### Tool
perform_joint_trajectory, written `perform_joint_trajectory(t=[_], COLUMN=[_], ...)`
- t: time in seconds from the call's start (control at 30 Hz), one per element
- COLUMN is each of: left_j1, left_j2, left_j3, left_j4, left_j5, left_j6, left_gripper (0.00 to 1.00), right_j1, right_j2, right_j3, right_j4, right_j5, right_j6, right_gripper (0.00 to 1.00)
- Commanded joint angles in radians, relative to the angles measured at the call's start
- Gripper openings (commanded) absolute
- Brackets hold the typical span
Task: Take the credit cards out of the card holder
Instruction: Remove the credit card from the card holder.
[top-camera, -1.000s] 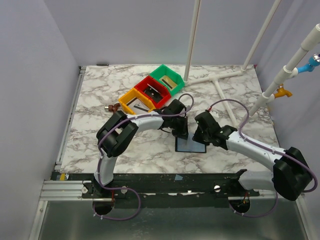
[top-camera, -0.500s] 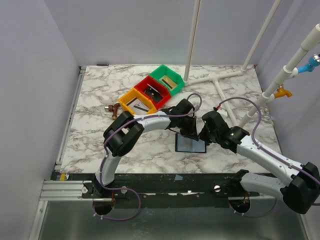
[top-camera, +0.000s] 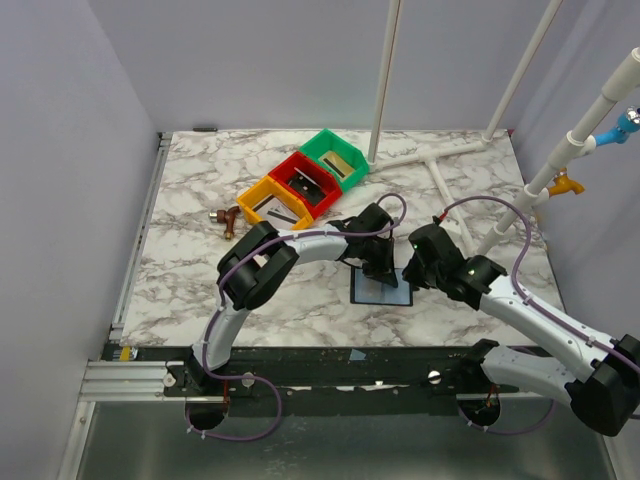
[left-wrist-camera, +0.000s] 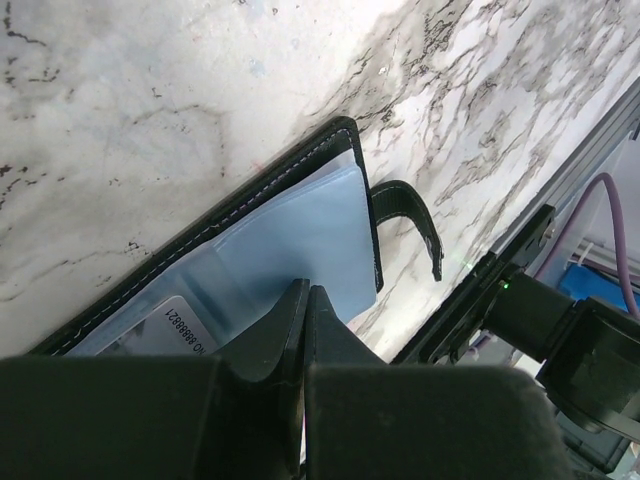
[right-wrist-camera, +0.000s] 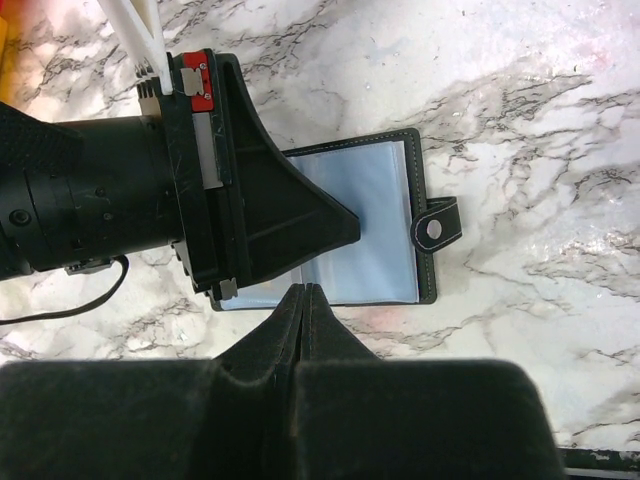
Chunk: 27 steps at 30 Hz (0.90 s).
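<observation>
The card holder (top-camera: 381, 292) lies open on the marble, bluish inner faces up, black rim and snap strap (right-wrist-camera: 435, 229) at one end. In the left wrist view a pale credit card (left-wrist-camera: 170, 322) with a printed number shows under the clear sleeve of the card holder (left-wrist-camera: 300, 225). My left gripper (left-wrist-camera: 306, 290) is shut, its tip down over the blue face, holding nothing. In the right wrist view its fingers (right-wrist-camera: 290, 220) cover part of the card holder (right-wrist-camera: 370, 215). My right gripper (right-wrist-camera: 304, 291) is shut and empty, its tip at the holder's near edge. A tan-gold card shows in the green bin.
Yellow (top-camera: 250, 196), red (top-camera: 289, 166) and green (top-camera: 322, 136) bins stand in a row behind the left arm, with flat items inside. A small brown object (top-camera: 226, 215) lies left of them. White pipes (top-camera: 440, 160) cross the back right. The table's front rail (top-camera: 300, 358) runs below.
Left gripper has shifted right onto the open card holder. The right arm has lifted its gripper a little at the holder's edge. The holder has stayed in place.
</observation>
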Motion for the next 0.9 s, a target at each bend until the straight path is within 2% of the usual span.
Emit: perform_joint_trajectory(t=[0.0, 0.6, 0.87], left_j1=[-0.009, 0.021, 0.065], left_j2=[0.002, -0.142, -0.234], left_j3=[0.020, -0.001, -0.097], left_j4=[-0.015, -0.044, -0.033], left_j5=[-0.029, -0.018, -0.038], left_j6=[-0.001, 0.050, 0.058], left_gripper=[0.00, 0.00, 0.00], right_j1=[-0.002, -0.003, -0.002], right_j2=[-0.015, -0.009, 0.039], right_j3=[-0.003, -0.010, -0.001], right_j4=[-0.025, 0.004, 0.049], right_j5=[0.032, 0.008, -0.025], right_j6=[0.009, 0.003, -0.014], right_gripper=[0.01, 0.01, 0.01])
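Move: The credit card lies in the card holder's left page, about 6 cm to the left of the left hand, 1 cm back and 1 cm lower. The open holder's middle is only some 2 cm to that hand's left and 1 cm back, and its strap about 6 cm to the right and 1 cm back. From the right hand the card is roughly 8 cm to the left, 2 cm ahead and 8 cm down. The card holder's right page has the left hand's shut fingertips at its clear sleeve; they stay there briefly, then the left hand lifts off, rising about 6 cm with a small drift forward and left, tilting some 5 degrees. Its fingers stay closed and take nothing with them. ##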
